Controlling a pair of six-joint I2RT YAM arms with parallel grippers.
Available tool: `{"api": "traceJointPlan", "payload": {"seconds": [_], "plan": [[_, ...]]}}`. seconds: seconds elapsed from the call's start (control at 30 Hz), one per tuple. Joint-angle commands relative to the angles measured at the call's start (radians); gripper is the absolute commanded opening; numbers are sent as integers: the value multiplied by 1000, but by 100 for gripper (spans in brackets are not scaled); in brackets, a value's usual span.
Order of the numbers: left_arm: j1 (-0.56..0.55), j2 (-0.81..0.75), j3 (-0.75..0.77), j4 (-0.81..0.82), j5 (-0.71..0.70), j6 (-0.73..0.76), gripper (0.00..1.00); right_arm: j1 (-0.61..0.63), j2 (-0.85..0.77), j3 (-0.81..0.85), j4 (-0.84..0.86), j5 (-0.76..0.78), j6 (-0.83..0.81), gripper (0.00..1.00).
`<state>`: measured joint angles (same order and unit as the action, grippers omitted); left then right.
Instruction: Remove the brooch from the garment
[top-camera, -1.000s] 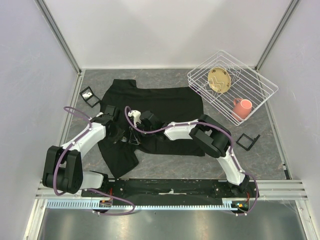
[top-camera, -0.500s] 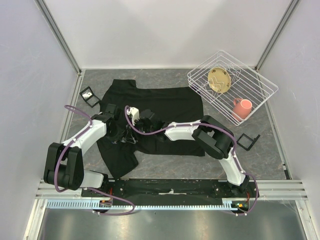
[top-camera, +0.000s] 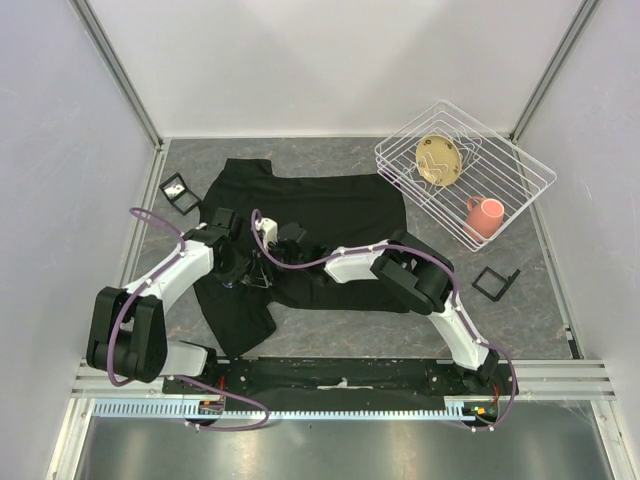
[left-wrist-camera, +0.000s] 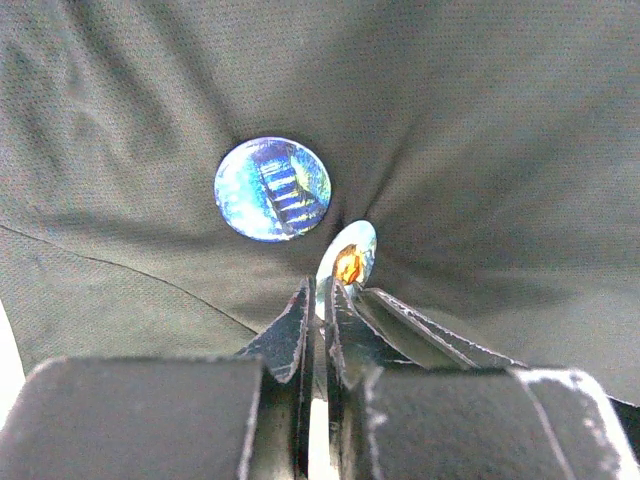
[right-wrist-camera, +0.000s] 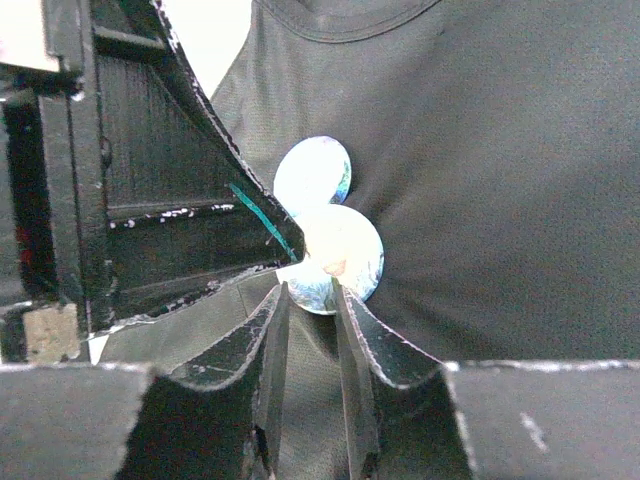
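Observation:
The black garment lies flat across the table's middle. Both grippers meet over its left part. In the left wrist view a round blue shiny brooch sits flat on the fabric. My left gripper is shut on the edge of a second shiny disc standing edge-on. In the right wrist view that disc faces the camera with the other brooch behind it. My right gripper is partly open at the disc. In the top view the left gripper and right gripper almost touch.
A white wire basket at the back right holds a tan plate and a pink cup. A small black frame lies left of the shirt, another on the right. Metal posts and walls close in the table.
Both grippers have drawn closer together over the shirt's left part. The right arm's elbow has folded in toward the left. The shirt fabric has bunched slightly near them.

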<state>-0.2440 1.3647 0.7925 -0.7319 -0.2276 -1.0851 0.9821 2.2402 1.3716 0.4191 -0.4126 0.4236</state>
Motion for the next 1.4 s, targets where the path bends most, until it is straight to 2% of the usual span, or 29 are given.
{"api": "traceJointPlan", "payload": {"seconds": [0.0,0.03,0.13,0.43,0.77,0.97,1.23,1.37], "plan": [[-8,-26,-15,20,-42,28,9,-5,15,24,79,-32,44,31],[-9,-24,-19,29,-39,39,13,-11,15,23,79,-32,47,31],[-14,-19,-21,57,-30,51,15,-22,10,0,119,-49,84,31],[-66,-27,-12,118,-19,76,32,-45,24,-26,168,-74,139,31],[-98,-39,-21,170,1,83,38,-65,18,-54,193,-77,179,31],[-130,-76,-38,239,20,100,46,-79,1,-88,205,-52,220,31],[-138,-44,-55,308,74,114,48,-118,-96,-184,208,-22,261,34],[-144,-27,-70,342,85,114,50,-128,-137,-224,216,-11,268,39]]}}
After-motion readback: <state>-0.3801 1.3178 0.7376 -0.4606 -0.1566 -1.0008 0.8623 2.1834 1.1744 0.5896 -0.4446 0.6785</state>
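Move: The brooch with the orange centre stands tilted right at the left hand's shut fingertips, its middle about 1 cm ahead and practically in line sideways. The blue brooch lies roughly 4 cm to the left hand's left and 1 cm ahead, a centimetre lower. From the right hand, the orange brooch is about 1 cm ahead, 2 cm to the left and 1 cm below; the blue one is about 1 cm ahead and 6 cm left. Rightward and somewhat forward, both hands shift together over the garment. The left travels about 6 cm right and 3 cm forward, rising slightly, opening to half, so it lets go of the orange brooch's rim while its fingers tilt forward and turn clockwise. The right, partly open, backs off about 5 cm right and 3 cm forward, lifting a little, sinking, then easing up and turning clockwise. ##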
